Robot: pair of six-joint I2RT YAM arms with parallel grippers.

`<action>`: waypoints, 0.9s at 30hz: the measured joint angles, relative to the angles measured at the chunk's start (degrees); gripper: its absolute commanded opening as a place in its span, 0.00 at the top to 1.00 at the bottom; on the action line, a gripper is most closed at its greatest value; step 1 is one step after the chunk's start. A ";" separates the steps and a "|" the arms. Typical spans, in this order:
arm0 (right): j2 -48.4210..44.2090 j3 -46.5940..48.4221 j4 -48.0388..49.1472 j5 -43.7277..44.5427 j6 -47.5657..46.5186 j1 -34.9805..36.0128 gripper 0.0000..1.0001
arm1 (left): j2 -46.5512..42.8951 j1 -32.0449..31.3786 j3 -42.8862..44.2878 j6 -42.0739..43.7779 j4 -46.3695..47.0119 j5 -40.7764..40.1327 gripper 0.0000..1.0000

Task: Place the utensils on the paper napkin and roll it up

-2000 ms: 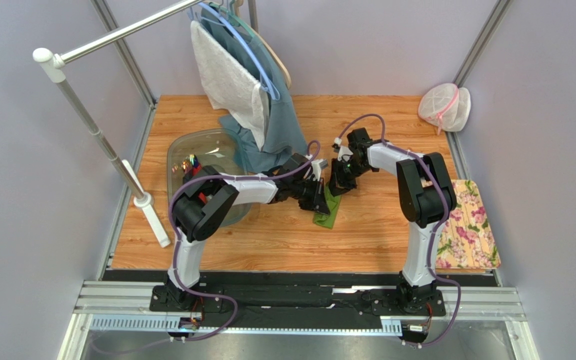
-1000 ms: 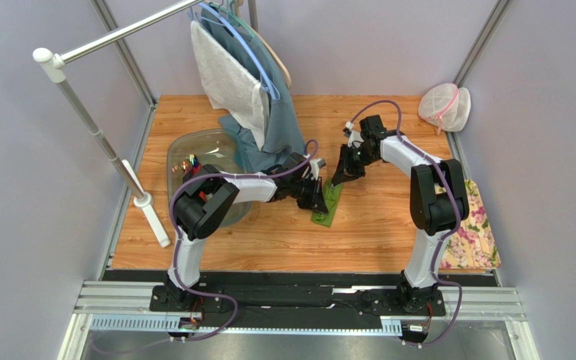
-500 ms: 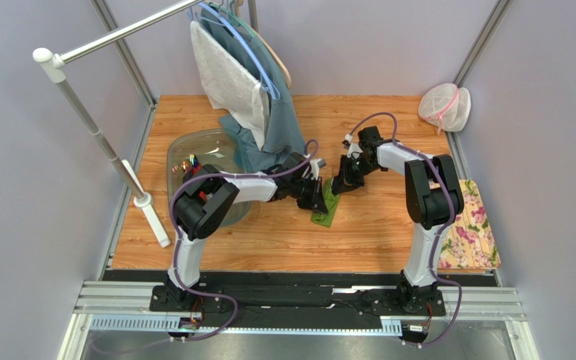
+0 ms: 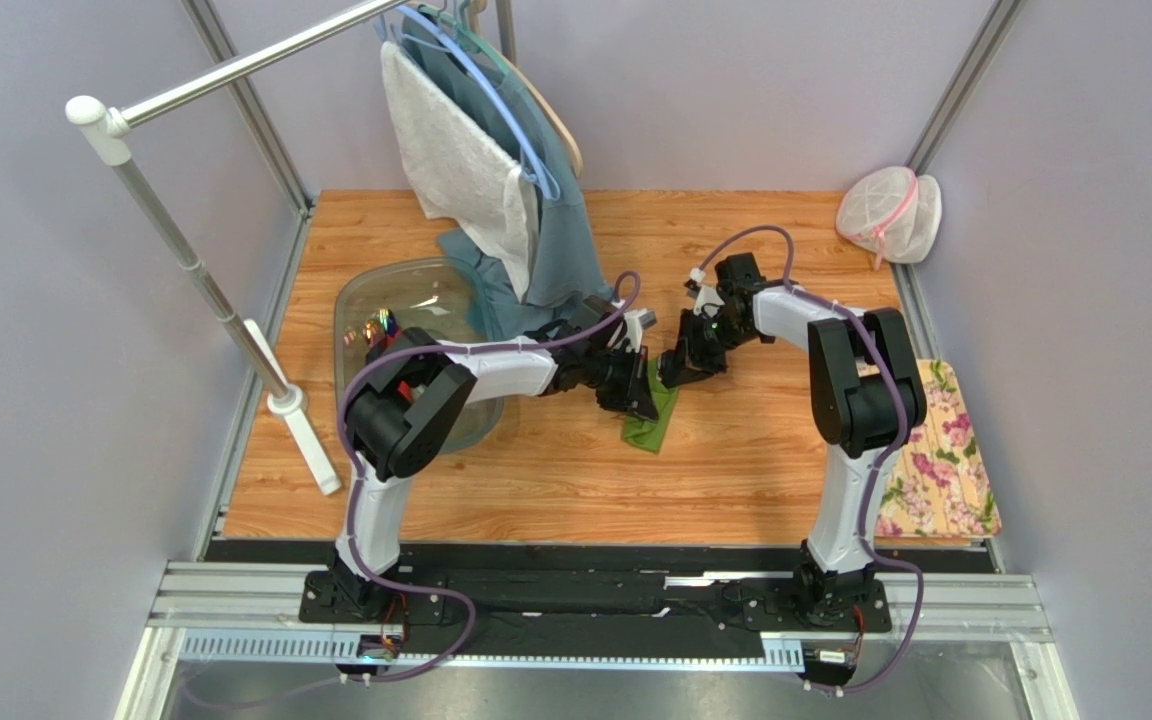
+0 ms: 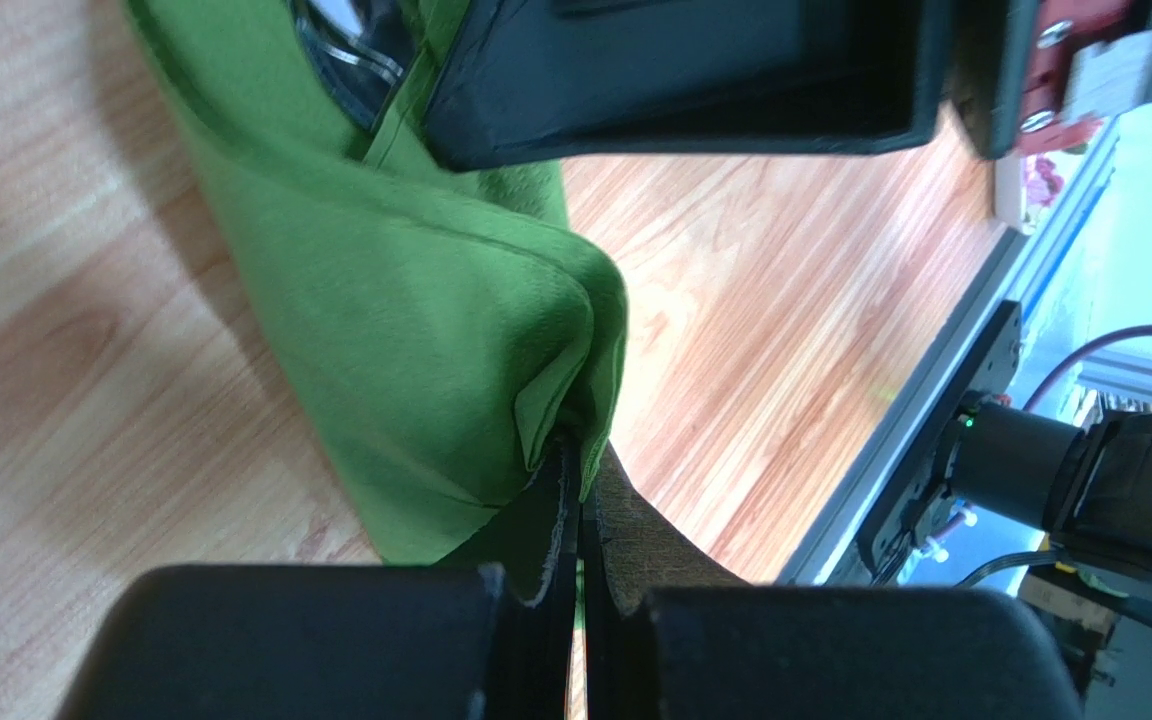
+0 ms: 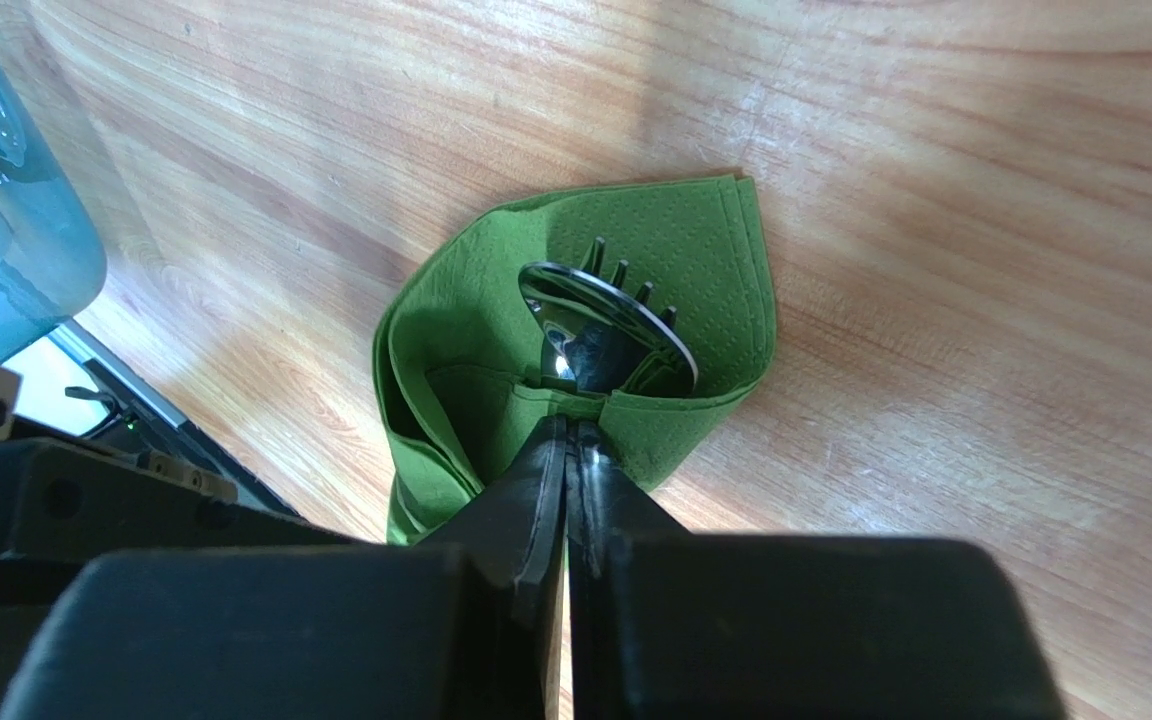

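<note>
The green paper napkin (image 4: pixel 653 420) lies folded into a narrow bundle on the wooden table, mid-centre. Inside its open end a spoon (image 6: pixel 597 312) and fork tines (image 6: pixel 639 285) show, the utensils wrapped by the paper napkin (image 6: pixel 725 263). My left gripper (image 4: pixel 639 393) is shut, pinching a fold of the paper napkin (image 5: pixel 387 300) at its tips (image 5: pixel 579 458). My right gripper (image 4: pixel 674 371) comes in from the far side, shut on the napkin's near flap just below the spoon (image 6: pixel 570 423). The two grippers almost touch over the bundle.
A clear plastic tub (image 4: pixel 372 293) with small items sits at the left, partly under the left arm. A teal garment (image 4: pixel 560 240) hangs from the rack behind the napkin. A rack pole (image 4: pixel 222 308) leans at left. A flowered pink mat (image 4: pixel 935 458) and a mesh bag (image 4: pixel 887 215) lie at right.
The right gripper barely moved and is shut on the napkin's flap. The left gripper stayed shut and shifted slightly, holding its fold.
</note>
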 measured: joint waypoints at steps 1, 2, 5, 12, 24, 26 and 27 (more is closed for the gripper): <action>0.02 0.00 0.02 -0.02 0.07 0.00 0.99 | 0.00 -0.07 0.22 -0.02 0.00 0.04 1.00; 0.02 -0.02 0.02 -0.02 0.11 0.00 1.00 | -0.04 -0.20 0.42 -0.02 0.11 0.13 1.00; 0.02 -0.02 0.04 0.00 0.37 0.00 1.00 | -0.31 -0.74 0.55 -0.07 0.70 0.52 1.00; 0.02 -0.11 0.20 0.07 0.81 0.00 1.00 | -0.50 -3.04 0.55 0.31 3.26 2.43 1.00; 0.02 -0.46 0.70 0.02 1.51 0.00 1.00 | 2.58 -4.79 0.46 1.60 8.61 3.15 1.00; 0.02 -0.55 0.81 0.00 1.53 0.00 1.00 | 3.67 -4.81 0.09 1.36 9.84 3.21 1.00; 0.00 -0.61 0.85 -0.02 1.55 0.00 1.00 | 4.17 -4.81 -0.11 1.14 10.67 3.28 1.00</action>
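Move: The left hand already pinches the napkin's folded edge. It is headed for the right side of the napkin's near half, about 3 cm to its right, 2 cm back and 2 cm lower. The fork and spoon heads lie some 6 cm ahead of it and 2 cm to its right; the napkin's near end is roughly 5 cm back, straight behind. The right hand pinches the roll by the utensils: the napkin's right side lies 8 cm back of it, level sideways, the heads 2 cm ahead and 2 cm left. Keeping its pinch on the napkin edge, the left hand carries it across the roll to the right by about 4 cm and back by nearly 3, first lifting some 2 cm, then dipping about 3 cm at the end while turning slightly clockwise. The right hand stays put, still clamping the napkin just behind the fork and spoon heads. ##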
